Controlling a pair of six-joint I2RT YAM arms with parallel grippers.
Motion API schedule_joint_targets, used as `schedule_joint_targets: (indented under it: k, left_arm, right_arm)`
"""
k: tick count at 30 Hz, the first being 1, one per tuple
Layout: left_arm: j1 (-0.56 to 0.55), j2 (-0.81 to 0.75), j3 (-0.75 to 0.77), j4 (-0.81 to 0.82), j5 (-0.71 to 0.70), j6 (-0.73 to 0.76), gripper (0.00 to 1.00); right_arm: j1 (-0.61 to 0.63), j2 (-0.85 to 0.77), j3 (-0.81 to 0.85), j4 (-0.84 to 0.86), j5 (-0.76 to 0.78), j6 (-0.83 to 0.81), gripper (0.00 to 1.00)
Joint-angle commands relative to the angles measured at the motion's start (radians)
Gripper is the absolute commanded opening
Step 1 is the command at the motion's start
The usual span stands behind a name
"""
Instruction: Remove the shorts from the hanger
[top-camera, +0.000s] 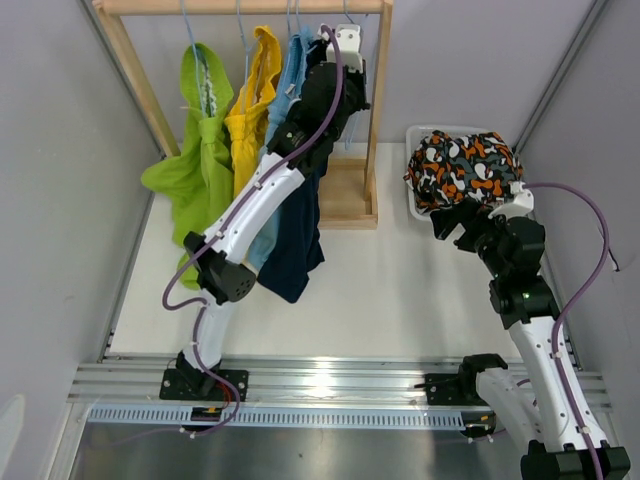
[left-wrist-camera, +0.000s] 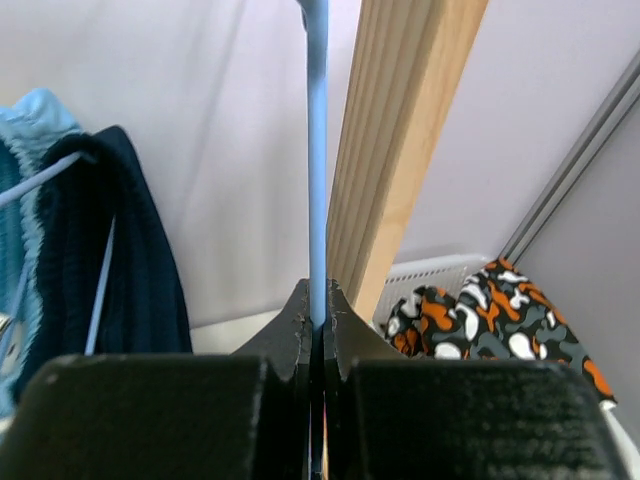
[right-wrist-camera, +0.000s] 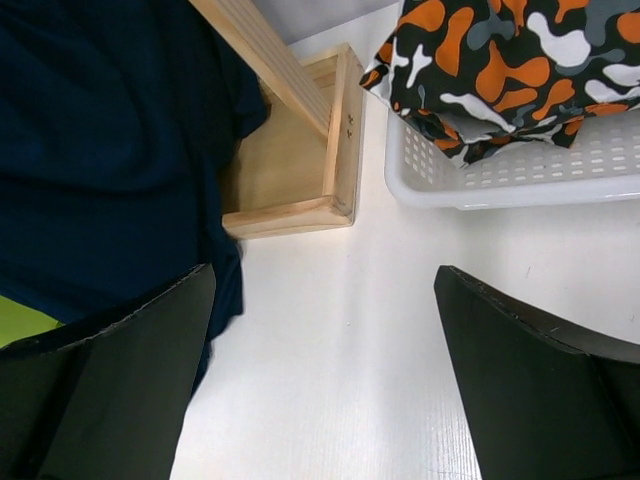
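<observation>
Lime green shorts (top-camera: 195, 170), yellow shorts (top-camera: 255, 100), light blue shorts (top-camera: 295, 60) and navy shorts (top-camera: 295, 245) hang on hangers from the wooden rack (top-camera: 375, 110). The orange-black-white patterned shorts (top-camera: 465, 165) lie in a white basket (top-camera: 412, 140). My left gripper (left-wrist-camera: 318, 300) is raised beside the rack's right post, shut on a thin light-blue hanger (left-wrist-camera: 317, 150) to the right of the navy shorts (left-wrist-camera: 140, 260). No fabric shows on the length of hanger in view. My right gripper (right-wrist-camera: 325, 275) is open over the white table, just in front of the basket (right-wrist-camera: 520, 175), holding nothing.
The rack's wooden base (right-wrist-camera: 300, 190) sits left of the basket, with the navy shorts (right-wrist-camera: 110, 150) hanging in front of it. Grey walls close in both sides. A metal rail (top-camera: 320, 385) runs along the near edge.
</observation>
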Motion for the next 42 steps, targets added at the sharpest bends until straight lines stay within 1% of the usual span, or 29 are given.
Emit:
schedule_joint_targets:
  k: [1,6,11,17,20,22,23,24,26,27,28,29,30,31,32,33,36,37,40,42]
  left_arm:
    - [0.033,0.042,0.06,0.138,0.068,-0.028,0.0]
    - [0.088,0.104,0.084,0.221,0.134,-0.104,0.01]
    - [0.122,0.145,0.09,0.264,0.171,-0.157,0.03]
    - [0.125,0.165,0.086,0.241,0.206,-0.152,0.05]
    - [0.124,0.153,0.078,0.207,0.221,-0.146,0.08]
    - [0.122,0.134,0.061,0.192,0.238,-0.138,0.11]
    - [0.115,0.121,0.038,0.172,0.24,-0.125,0.15]
    - [0.11,0.084,0.009,0.16,0.249,-0.119,0.28]
    - [0.093,0.035,-0.029,0.14,0.258,-0.099,0.44]
    - [0.087,-0.031,-0.102,0.119,0.266,-0.096,0.61]
    - [0.079,-0.068,-0.132,0.108,0.264,-0.094,0.72]
    - [0.067,-0.108,-0.159,0.099,0.26,-0.094,0.82]
    - [0.061,-0.149,-0.246,0.085,0.258,-0.095,0.91]
    - [0.052,-0.233,-0.274,0.074,0.258,-0.103,0.96]
    - [0.049,-0.273,-0.316,0.06,0.263,-0.105,0.99]
    - [0.046,-0.348,-0.345,0.022,0.263,-0.108,0.99]
    - [0.042,-0.461,-0.417,-0.042,0.266,-0.114,0.99]
    - [0.044,-0.526,-0.436,-0.053,0.243,-0.108,0.99]
    - [0.046,-0.618,-0.471,-0.093,0.193,-0.077,0.99]
    - [0.052,-0.643,-0.48,-0.109,0.172,-0.062,0.99]
  right_arm:
    - [0.007,-0.007,-0.009,0.03,-0.028,-0.007,1.0]
    - [0.02,-0.007,-0.024,0.049,-0.053,0.014,1.0]
    - [0.062,-0.01,-0.044,0.053,-0.027,0.017,0.99]
    - [0.114,0.003,-0.064,0.067,0.01,0.03,0.99]
    - [0.152,0.012,-0.064,0.072,0.038,0.036,0.99]
    - [0.172,0.015,-0.062,0.073,0.052,0.037,1.0]
    - [0.192,0.018,-0.062,0.072,0.061,0.037,1.0]
    - [0.203,0.018,-0.061,0.07,0.079,0.04,0.99]
    - [0.221,0.018,-0.056,0.061,0.096,0.04,0.99]
    - [0.235,0.015,-0.055,0.055,0.114,0.043,0.99]
    - [0.241,0.012,-0.053,0.046,0.121,0.042,0.99]
    - [0.247,0.007,-0.05,0.043,0.125,0.042,0.99]
    - [0.255,-0.002,-0.049,0.035,0.125,0.045,1.0]
    - [0.257,-0.01,-0.046,0.023,0.125,0.045,0.99]
    - [0.26,-0.014,-0.042,0.018,0.125,0.045,1.0]
    - [0.261,-0.028,-0.041,0.012,0.153,0.045,0.99]
    - [0.266,-0.054,-0.038,-0.009,0.158,0.047,0.99]
    - [0.267,-0.06,-0.038,-0.011,0.161,0.051,1.0]
    - [0.27,-0.074,-0.038,-0.025,0.161,0.059,0.99]
    - [0.273,-0.08,-0.039,-0.029,0.159,0.065,0.99]
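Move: About 7 cm ahead of the left hand and 5 cm above it is the bare stretch of rail where the empty blue hanger, still gripped by its neck, is to hang. The rack's right post stands level with that spot and some 7 cm to its right. The navy garment hangs roughly 8 cm to the hand's left, 3 cm ahead and 20 cm below. From the right hand, the rail spot is about 27 cm ahead, 20 cm left and 22 cm up. Reaching forward about 7 cm and sinking 4 cm, the left hand takes the pinched hanger's hook over the rail, pauses, then opens wide and lets go of the neck. It dips slightly as it starts back, then backs off some 20 cm, rising and drifting left, fingers turning clockwise. The empty right hand, open throughout, eases about 5 cm left, slightly down and back. ##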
